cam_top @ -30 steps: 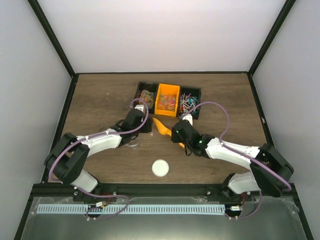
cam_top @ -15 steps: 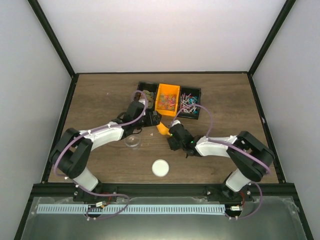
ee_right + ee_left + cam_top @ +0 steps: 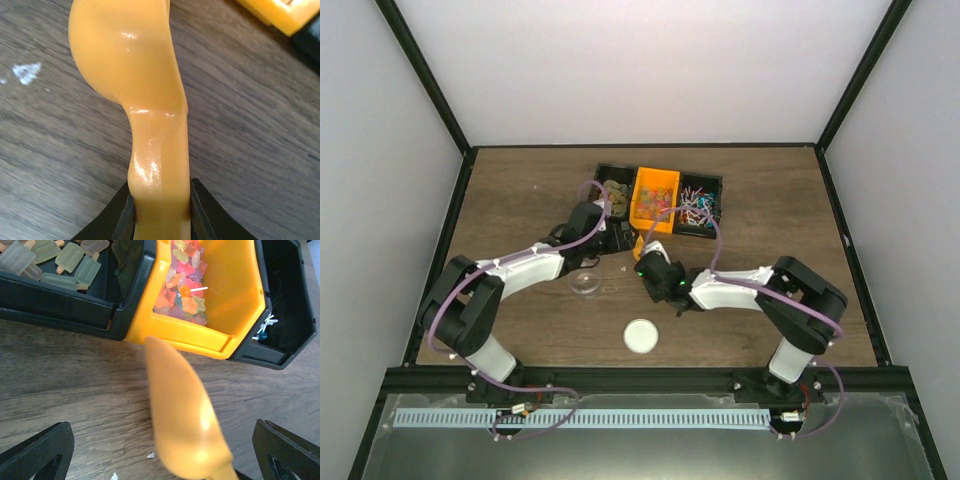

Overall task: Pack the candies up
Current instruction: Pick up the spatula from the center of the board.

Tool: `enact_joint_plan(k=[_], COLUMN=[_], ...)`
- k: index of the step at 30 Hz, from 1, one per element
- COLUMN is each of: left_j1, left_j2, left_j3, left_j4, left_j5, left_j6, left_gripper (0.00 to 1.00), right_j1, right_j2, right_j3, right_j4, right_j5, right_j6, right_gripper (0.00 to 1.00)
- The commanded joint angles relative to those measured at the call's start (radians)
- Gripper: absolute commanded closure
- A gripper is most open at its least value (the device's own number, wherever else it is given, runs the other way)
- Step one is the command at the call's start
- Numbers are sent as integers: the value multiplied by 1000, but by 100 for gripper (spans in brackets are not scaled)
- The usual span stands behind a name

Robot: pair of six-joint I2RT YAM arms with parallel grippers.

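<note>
The candies lie in three bins at the back: pale green gummies (image 3: 55,260) in the left black bin (image 3: 611,189), coloured gummy bits (image 3: 182,277) in the orange bin (image 3: 655,182), and thin wrapped pieces (image 3: 696,204) in the right black bin. An orange scoop (image 3: 185,415) lies in front of the orange bin, bowl towards it. My right gripper (image 3: 160,215) is shut on the scoop's handle (image 3: 157,165). My left gripper (image 3: 162,432) stands wide open, one finger on either side of the scoop's bowl and touching nothing.
A small clear cup (image 3: 585,281) stands on the wooden table (image 3: 510,210) in front of the left arm. A white round lid (image 3: 640,336) lies nearer the front edge. Tiny white scraps (image 3: 27,72) dot the wood beside the scoop.
My left gripper has opened wide and hardly moved. My right arm has slid left to the scoop and its jaws have closed on the handle.
</note>
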Motion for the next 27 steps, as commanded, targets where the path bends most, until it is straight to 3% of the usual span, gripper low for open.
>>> enact_joint_plan(k=[1, 9, 15, 16, 17, 18, 19, 27], left_j1=[4, 70, 153, 153, 153, 154, 154, 163], left_j2=[-37, -140, -193, -194, -194, -193, -192, -179], left_j3=[37, 46, 27, 25, 22, 17, 12, -19], left_j4=[5, -21, -40, -43, -44, -44, -44, -27], left_j5=[26, 46, 181, 192, 205, 214, 225, 269], left_j6=[-14, -10, 12, 22, 29, 35, 41, 52], left_gripper=[0, 0, 0, 0, 0, 0, 0, 0], right_j1=[74, 217, 256, 263, 268, 273, 281, 338], right_j2=[69, 92, 108, 121, 146, 192, 230, 312], right_j3=[112, 217, 158, 143, 159, 196, 203, 232], right_j4=[-144, -510, -575, -631, -827, -1128, -1200, -1212], right_j5=[231, 532, 890, 965, 1020, 1046, 1069, 1135], right_j6=[70, 282, 353, 414, 637, 996, 1078, 1128], right_gripper=[96, 95, 95, 95, 95, 95, 96, 95])
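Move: The right hand already grips the orange spatula, its scoop about 5 cm ahead and a little above. Some 15 cm ahead and 3 cm right lies the orange candy tray, with the lollipop tray 13 cm ahead and 13 cm right, and the popsicle tray 16 cm ahead and 8 cm left. From the empty left hand, the orange tray lies roughly 9 cm ahead, 5 cm right and 6 cm below, while the scoop is 3 cm back, 2 cm right and 4 cm below. Keeping its pinch on the spatula handle, the right hand swings about 10 cm to the right after a slight start left, rising some 6 cm and drawing back from the orange tray. Its wrist turns nearly 60 degrees, from steeply down to almost level, pointing forward and right. The open left hand rises about 8 cm and shifts a little left, clear of the spatula. ##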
